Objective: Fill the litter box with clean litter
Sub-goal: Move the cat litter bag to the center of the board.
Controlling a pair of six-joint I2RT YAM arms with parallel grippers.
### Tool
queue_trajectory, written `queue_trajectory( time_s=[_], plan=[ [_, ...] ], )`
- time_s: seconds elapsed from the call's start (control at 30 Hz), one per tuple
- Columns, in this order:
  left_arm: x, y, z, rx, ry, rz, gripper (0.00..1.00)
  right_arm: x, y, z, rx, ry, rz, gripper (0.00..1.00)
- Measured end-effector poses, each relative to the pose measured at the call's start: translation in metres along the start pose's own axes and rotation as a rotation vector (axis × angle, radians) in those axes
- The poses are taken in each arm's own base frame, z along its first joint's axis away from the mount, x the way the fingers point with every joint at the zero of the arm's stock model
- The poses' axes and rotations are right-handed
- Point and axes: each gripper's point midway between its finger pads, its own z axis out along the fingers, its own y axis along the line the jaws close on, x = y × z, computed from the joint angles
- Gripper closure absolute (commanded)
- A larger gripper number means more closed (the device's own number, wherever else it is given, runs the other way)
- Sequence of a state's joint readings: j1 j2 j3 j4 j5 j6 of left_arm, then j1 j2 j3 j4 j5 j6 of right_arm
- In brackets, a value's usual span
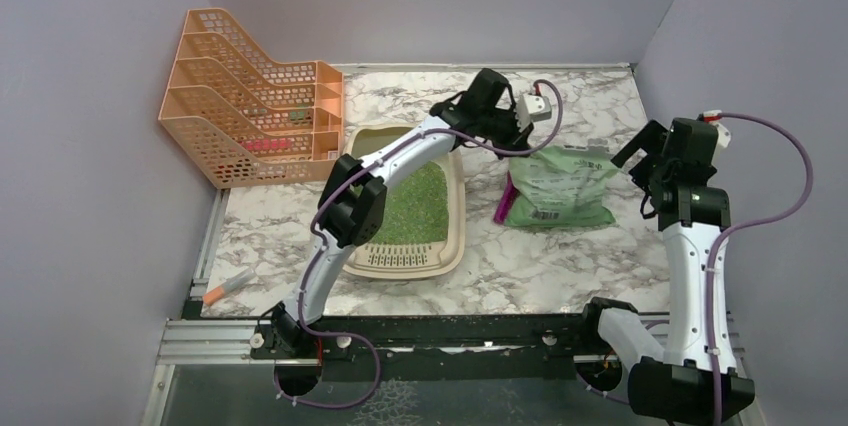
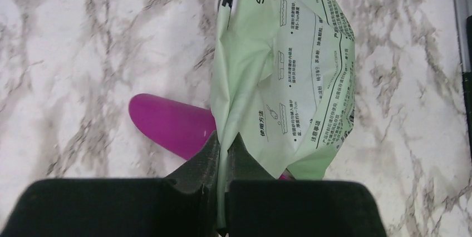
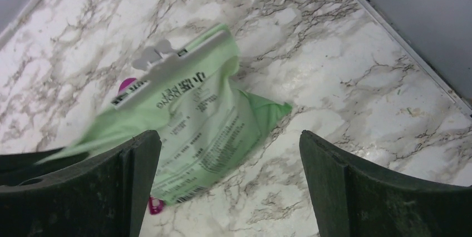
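The beige litter box (image 1: 456, 246) sits left of centre with green litter granules (image 1: 418, 204) lying in it. My left arm reaches over it to the green printed litter bag (image 1: 562, 186), which lies on the marble to the box's right. My left gripper (image 2: 225, 139) is shut on a fold of the bag (image 2: 289, 70) at its edge. A magenta scoop (image 2: 167, 123) lies partly under the bag. My right gripper (image 3: 231, 137) hangs open just right of the bag (image 3: 206, 114), apart from it, with nothing between its fingers.
An orange mesh file rack (image 1: 250, 111) stands at the back left against the wall. A small orange and white stick (image 1: 228, 286) lies at the table's front left edge. Grey walls close in the back and both sides.
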State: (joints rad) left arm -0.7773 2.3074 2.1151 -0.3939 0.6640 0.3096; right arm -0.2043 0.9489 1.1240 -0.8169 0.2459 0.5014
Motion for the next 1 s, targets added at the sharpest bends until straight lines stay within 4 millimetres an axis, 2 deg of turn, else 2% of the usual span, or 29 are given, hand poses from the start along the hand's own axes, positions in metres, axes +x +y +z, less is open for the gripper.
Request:
queue_trajectory(
  time_s=[0.2,0.3,0.63,0.8,0.9,1.0],
  plan=[
    [0.005,0.029,-0.037,-0.034,0.022,-0.001,1.00,0.020,0.003,0.014,-0.062,0.040,-0.113,0.00],
    [0.008,0.037,-0.048,-0.034,0.025,-0.015,1.00,0.024,0.012,0.019,-0.117,0.059,-0.167,0.00],
    [0.002,0.046,-0.075,0.009,-0.011,-0.071,1.00,0.042,0.062,0.061,-0.375,0.164,-0.348,0.00],
    [0.003,0.048,-0.083,0.034,-0.030,-0.114,1.00,0.032,0.097,0.078,-0.584,0.066,-0.526,0.00],
    [0.004,0.046,-0.083,0.045,-0.032,-0.133,0.69,0.028,0.114,0.076,-0.707,-0.029,-0.645,0.01],
    [0.002,0.042,-0.082,0.063,-0.044,-0.160,0.50,0.032,0.128,0.071,-0.850,-0.117,-0.803,0.03]
  ],
)
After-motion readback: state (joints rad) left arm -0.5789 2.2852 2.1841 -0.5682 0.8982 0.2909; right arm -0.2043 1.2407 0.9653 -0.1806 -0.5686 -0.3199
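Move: My left hand still grips one end of the cat litter bag's top. The litter box's middle lies roughly 26 cm to its left and 9 cm back; the scoop is almost straight below, about 3 cm back, and the bag's body about 9 cm right and 6 cm back. From my open right hand, the bag's free top corner is about 9 cm ahead, 3 cm left and 10 cm below; the bag's body is some 13 cm left and 4 cm ahead. I drag the bag with my left hand about 8 cm left and 4 cm forward towards the litter box's right side, rising 3 cm, then slow and start opening those fingers at the end. My open right hand follows, 12 cm forward, 8 cm left and slightly down, swinging its fingers some 60 degrees counter-clockwise to bring them around the free top corner, not yet shut. ##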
